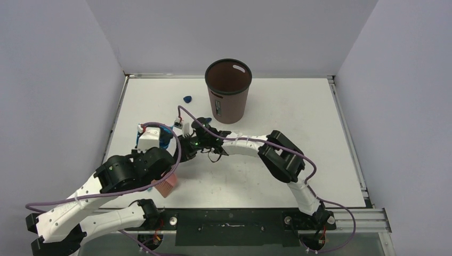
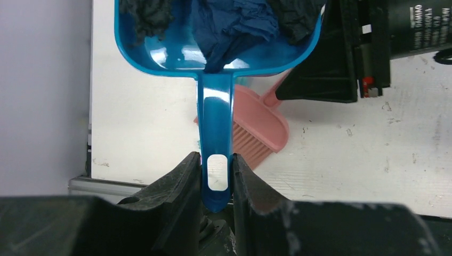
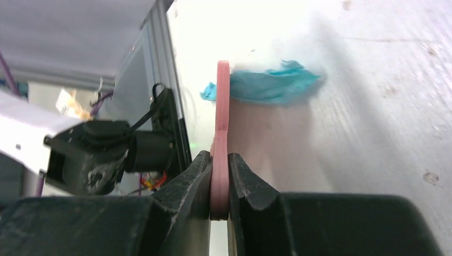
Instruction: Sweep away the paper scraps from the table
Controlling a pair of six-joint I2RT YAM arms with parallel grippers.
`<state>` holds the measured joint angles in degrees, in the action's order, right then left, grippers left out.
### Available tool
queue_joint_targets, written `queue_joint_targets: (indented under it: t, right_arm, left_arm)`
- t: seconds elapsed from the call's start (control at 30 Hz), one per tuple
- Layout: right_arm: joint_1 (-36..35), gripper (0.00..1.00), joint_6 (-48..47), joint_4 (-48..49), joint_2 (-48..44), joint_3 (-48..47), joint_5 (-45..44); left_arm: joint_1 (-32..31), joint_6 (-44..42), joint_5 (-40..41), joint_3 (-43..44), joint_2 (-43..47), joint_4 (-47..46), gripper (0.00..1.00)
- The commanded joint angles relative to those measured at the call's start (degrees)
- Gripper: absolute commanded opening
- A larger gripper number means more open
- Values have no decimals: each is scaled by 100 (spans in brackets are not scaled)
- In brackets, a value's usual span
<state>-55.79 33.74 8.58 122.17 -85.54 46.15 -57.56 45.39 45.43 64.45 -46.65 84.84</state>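
Observation:
My left gripper (image 2: pixel 217 178) is shut on the handle of a blue dustpan (image 2: pixel 216 58), held above the table (image 1: pixel 298 117). In the pan lie several paper scraps: a blue wad (image 2: pixel 234 24) between dark wads (image 2: pixel 149 16). My right gripper (image 3: pixel 219 181) is shut on the handle of the pink brush (image 3: pixel 222 106), whose head (image 2: pixel 261 125) rests on the table beneath the pan. A light-blue strip (image 3: pixel 272 88) lies on the table right behind the brush. One blue scrap (image 1: pixel 187 98) lies loose to the left of the bin.
A brown waste bin (image 1: pixel 228 88) stands upright at the back middle of the table. Both arms meet at the left centre, the right wrist (image 2: pixel 341 53) close beside the pan. The table's metal edge (image 2: pixel 96 184) runs near the left gripper.

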Motion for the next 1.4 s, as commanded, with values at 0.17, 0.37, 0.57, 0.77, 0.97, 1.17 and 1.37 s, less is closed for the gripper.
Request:
queue_joint_targets:
  t: [0.17,0.37,0.57,0.77,0.97,1.17,1.37]
  right_arm:
    - [427,5,794,161,-344,114,-1312]
    - [1093,5,-100,-1025,-1376,710,-1923]
    - [2073,5,-1176,-2952,-1688,813,-1330]
    - [2930,5,-2028,-3971,-2656,1446,-1277]
    - [3385,5,-3049,-5004,-3550,1358,-1321]
    - [3389,5,-3905,-5357,-3981,958,-1859]
    - [3389,5,-4593,-5179,-4025,535,-3253]
  left_arm:
    - [71,161,190,116,203,58,0]
    - [80,-54,100,63,21,-165,0]
    - [125,-477,-183,54,-344,-520,0]
    - [121,-908,-625,110,-695,-1000,0]
    - [115,-1212,-1020,45,-974,-1645,0]
    - [9,-1384,-1785,-304,-1301,-2420,0]
    - [-315,-1425,-2194,-691,-1692,-3066,0]
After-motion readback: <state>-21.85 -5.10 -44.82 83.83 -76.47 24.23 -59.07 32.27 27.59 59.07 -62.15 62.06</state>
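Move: Some 10 cm to the right hand's left, 3 cm back and 11 cm down lies the turquoise scrap, at the held pink brush. The navy scrap is roughly 29 cm ahead and 7 cm right of this hand, the bin about 33 cm ahead and 19 cm right, the raised dustpan 8 cm ahead and 7 cm left. From the left hand, which holds the dustpan, the turquoise scrap is about 4 cm left, level fore and aft, and 21 cm below. Sweeping the turquoise scrap with the brush, the right hand first dips slightly, then goes about 33 cm right and some 14 cm forward towards the bin's near side, turning clockwise some 30 degrees; near the end it lifts and its fingers tip downward, grip kept. The left hand, at first almost still, carries the loaded dustpan about 11 cm right and 6 cm down. ##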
